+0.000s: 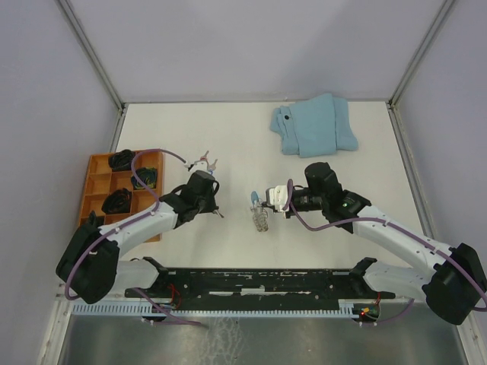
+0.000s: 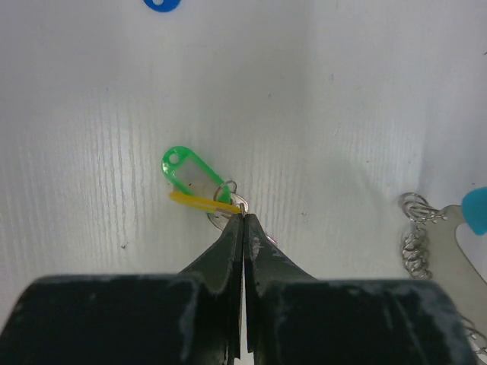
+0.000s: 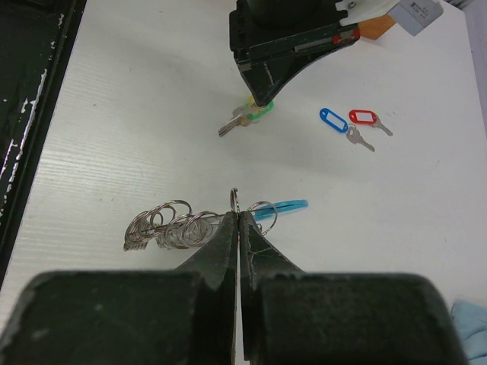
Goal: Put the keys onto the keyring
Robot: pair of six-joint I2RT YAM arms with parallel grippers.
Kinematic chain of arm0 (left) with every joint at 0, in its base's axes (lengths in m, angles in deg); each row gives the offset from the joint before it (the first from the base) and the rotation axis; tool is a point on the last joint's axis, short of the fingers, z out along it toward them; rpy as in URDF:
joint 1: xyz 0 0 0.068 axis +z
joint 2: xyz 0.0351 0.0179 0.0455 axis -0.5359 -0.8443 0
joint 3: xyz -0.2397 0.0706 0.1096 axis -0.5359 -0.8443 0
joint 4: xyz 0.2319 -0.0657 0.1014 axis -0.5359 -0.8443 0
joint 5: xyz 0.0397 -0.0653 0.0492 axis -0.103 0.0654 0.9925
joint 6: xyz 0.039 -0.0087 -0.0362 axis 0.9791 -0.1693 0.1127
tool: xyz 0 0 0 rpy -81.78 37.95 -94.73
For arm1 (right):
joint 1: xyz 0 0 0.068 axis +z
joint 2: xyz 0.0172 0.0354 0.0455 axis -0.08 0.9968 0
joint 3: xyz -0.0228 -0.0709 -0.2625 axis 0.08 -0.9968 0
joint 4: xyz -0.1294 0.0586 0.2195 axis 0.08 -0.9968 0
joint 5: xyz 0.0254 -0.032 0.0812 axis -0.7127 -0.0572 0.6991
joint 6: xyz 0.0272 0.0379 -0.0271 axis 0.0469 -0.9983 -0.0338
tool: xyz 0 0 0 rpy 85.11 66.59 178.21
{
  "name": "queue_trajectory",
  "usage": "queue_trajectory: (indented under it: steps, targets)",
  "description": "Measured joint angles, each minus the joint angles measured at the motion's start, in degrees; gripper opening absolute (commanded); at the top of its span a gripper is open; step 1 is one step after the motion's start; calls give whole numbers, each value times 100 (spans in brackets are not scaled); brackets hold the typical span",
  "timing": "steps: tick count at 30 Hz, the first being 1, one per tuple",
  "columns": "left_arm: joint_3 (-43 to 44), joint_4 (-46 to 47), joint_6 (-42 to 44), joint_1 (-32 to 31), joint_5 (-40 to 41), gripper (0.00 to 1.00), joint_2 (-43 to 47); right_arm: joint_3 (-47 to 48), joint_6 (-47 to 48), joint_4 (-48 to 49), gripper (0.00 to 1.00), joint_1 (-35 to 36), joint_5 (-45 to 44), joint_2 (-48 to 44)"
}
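My left gripper (image 2: 243,215) is shut on the small silver ring of two keys lying on the white table, one with a green tag (image 2: 186,169) and one with a yellow tag (image 2: 199,201). From the right wrist view that same pair of keys (image 3: 242,119) lies under the left gripper (image 3: 262,99). My right gripper (image 3: 238,214) is shut on the keyring (image 3: 171,225), a flat metal plate with several small silver rings and a bright blue plastic end (image 3: 288,205). A blue-tagged key (image 3: 335,121) and a red-tagged key (image 3: 364,119) lie loose further off.
An orange compartment tray (image 1: 97,184) holding black items stands at the left. A folded light-blue cloth (image 1: 316,125) lies at the back right. A black rail (image 1: 251,281) runs along the near edge between the arm bases.
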Motion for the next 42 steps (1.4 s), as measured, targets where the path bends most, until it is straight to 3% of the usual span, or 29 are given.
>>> queue_trajectory:
  steps: [11, 19, 26, 32, 42]
  targets:
    - [859, -269, -131, -2, 577, 3, 308, 0, 0, -55, 1, 0, 11, -39]
    - [621, 142, -678, -326, 640, 4, -514, -11, 2, -63, 1, 0, 39, -59]
    - [549, 297, -1071, -957, 520, 17, -1176, -11, 9, -146, 1, 0, 35, -107]
    - [549, 372, -1239, -1008, 304, 38, -1180, -11, 24, -184, 1, 0, 31, -122]
    - [833, 15, -610, -870, 157, 41, -863, -11, 83, -275, 1, 0, -37, -188]
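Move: The left hand already pinches the yellow-tagged key; its landing spot is clear table about 6 cm to the right, level ahead, 4 cm below. The green-tagged key lies about 2 cm ahead, 1 cm left and the blue-tagged one 11 cm ahead, 1 cm left, both 4 cm below. From the right hand, which keeps hold of the keyring, the spot lies some 9 cm left, 5 cm ahead, 16 cm below. The left hand lifts the yellow-tagged key about 7 cm, then lowers it some 7 cm rightward, releasing it. ##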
